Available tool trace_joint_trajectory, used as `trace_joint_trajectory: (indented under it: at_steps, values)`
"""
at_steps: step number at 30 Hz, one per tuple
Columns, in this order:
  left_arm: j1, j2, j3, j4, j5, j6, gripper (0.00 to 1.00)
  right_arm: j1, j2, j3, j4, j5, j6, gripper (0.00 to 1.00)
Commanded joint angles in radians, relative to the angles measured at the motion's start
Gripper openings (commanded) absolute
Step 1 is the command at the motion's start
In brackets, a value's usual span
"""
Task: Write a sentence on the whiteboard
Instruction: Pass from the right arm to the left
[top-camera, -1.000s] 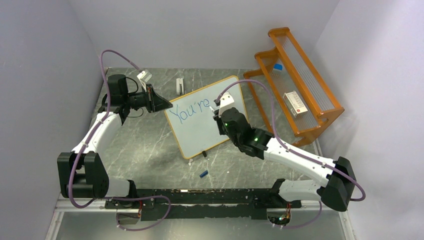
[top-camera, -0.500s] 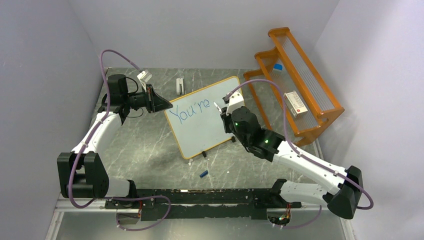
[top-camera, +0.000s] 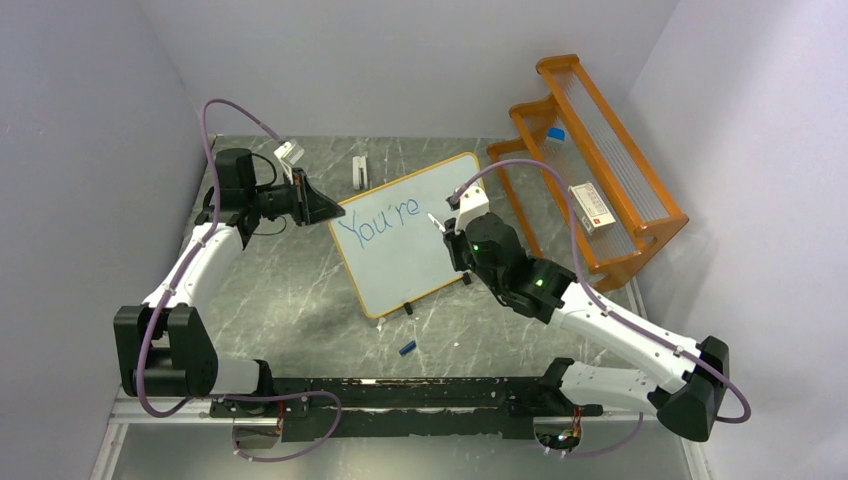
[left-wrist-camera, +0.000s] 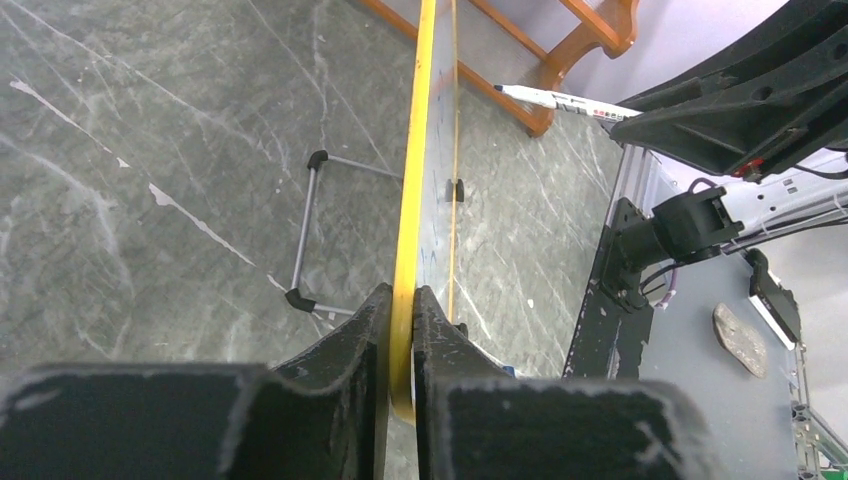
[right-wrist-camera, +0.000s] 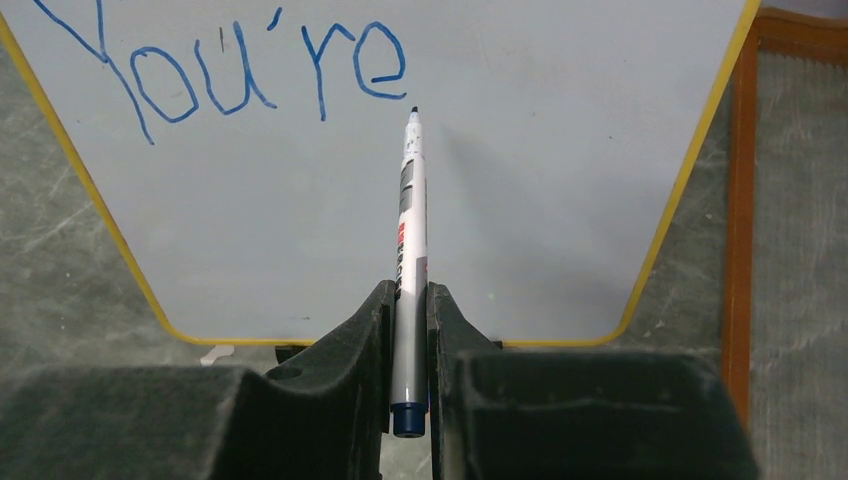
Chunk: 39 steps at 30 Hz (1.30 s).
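The whiteboard (top-camera: 410, 262) stands tilted on the table and has "You're" (top-camera: 378, 222) written on it in blue. My left gripper (top-camera: 335, 211) is shut on its left edge. In the left wrist view the yellow frame (left-wrist-camera: 412, 200) runs between that gripper's (left-wrist-camera: 402, 300) pads. My right gripper (top-camera: 452, 228) is shut on a white marker (right-wrist-camera: 410, 230) with a blue end, pinched low on its barrel (right-wrist-camera: 408, 300). The tip points at the board (right-wrist-camera: 560, 150) just right of the last "e". Seen from the left wrist, the marker (left-wrist-camera: 560, 99) tip stands a little off the surface.
An orange wooden rack (top-camera: 600, 160) stands at the back right with a white box (top-camera: 588, 208) and a blue item (top-camera: 556, 133) on it. A small white object (top-camera: 359, 170) lies behind the board. A blue cap (top-camera: 407, 347) lies in front of it.
My right arm has moved slightly to the right, keeping the marker just past the word's end. The left gripper and the board have stayed put.
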Motion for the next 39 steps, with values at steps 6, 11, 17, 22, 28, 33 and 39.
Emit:
trace_joint_trajectory:
  at_steps: [6, 11, 17, 22, 28, 33, 39]
  values:
    - [0.012, -0.061, 0.041, -0.066, -0.154, 0.057, 0.48, -0.007, -0.024, 0.089, -0.121, -0.055, 0.022, 0.0]
    - [0.008, -0.138, 0.081, -0.135, -0.33, 0.076, 0.67, -0.007, -0.021, 0.122, -0.165, -0.087, 0.022, 0.0]
    - [-0.059, -0.257, 0.139, -0.199, -0.572, 0.152, 0.73, -0.006, -0.028, 0.156, -0.183, -0.149, 0.008, 0.0]
    - [-0.189, -0.35, 0.184, -0.236, -0.63, 0.269, 0.76, -0.008, -0.038, 0.168, -0.16, -0.243, -0.008, 0.0]
    - [-0.452, -0.342, 0.171, -0.296, -0.738, 0.428, 0.77, -0.007, -0.04, 0.198, -0.155, -0.336, -0.023, 0.0]
    - [-0.68, -0.337, 0.145, -0.266, -0.889, 0.516, 0.76, -0.006, -0.048, 0.224, -0.154, -0.404, -0.019, 0.0]
    - [-0.808, -0.298, 0.138, -0.225, -0.969, 0.622, 0.74, -0.006, -0.058, 0.234, -0.143, -0.496, -0.005, 0.0]
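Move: My left hand has its fingers still on the whiteboard's upper left corner. The marker for it to take lies roughly 17 cm to its right, 3 cm back and about level, held in my right hand. The board's middle is some 13 cm right, 4 cm back and 8 cm below. From my right hand, my left is about 19 cm left and 5 cm ahead, level with it; the "You're" lettering is 12 cm left, 3 cm ahead and a few cm lower. My left fingers open wide to let go of the board's edge; the hand backs off a little to the left, arcs up about 12 cm, then swings back and right and dips slightly towards the marker tip, rolling some 40 degrees with fingers tipping down. My right hand keeps its grip on the marker, lifts and draws back about 6 cm, drifts left, and turns counter-clockwise some 20 degrees to offer the tip. ##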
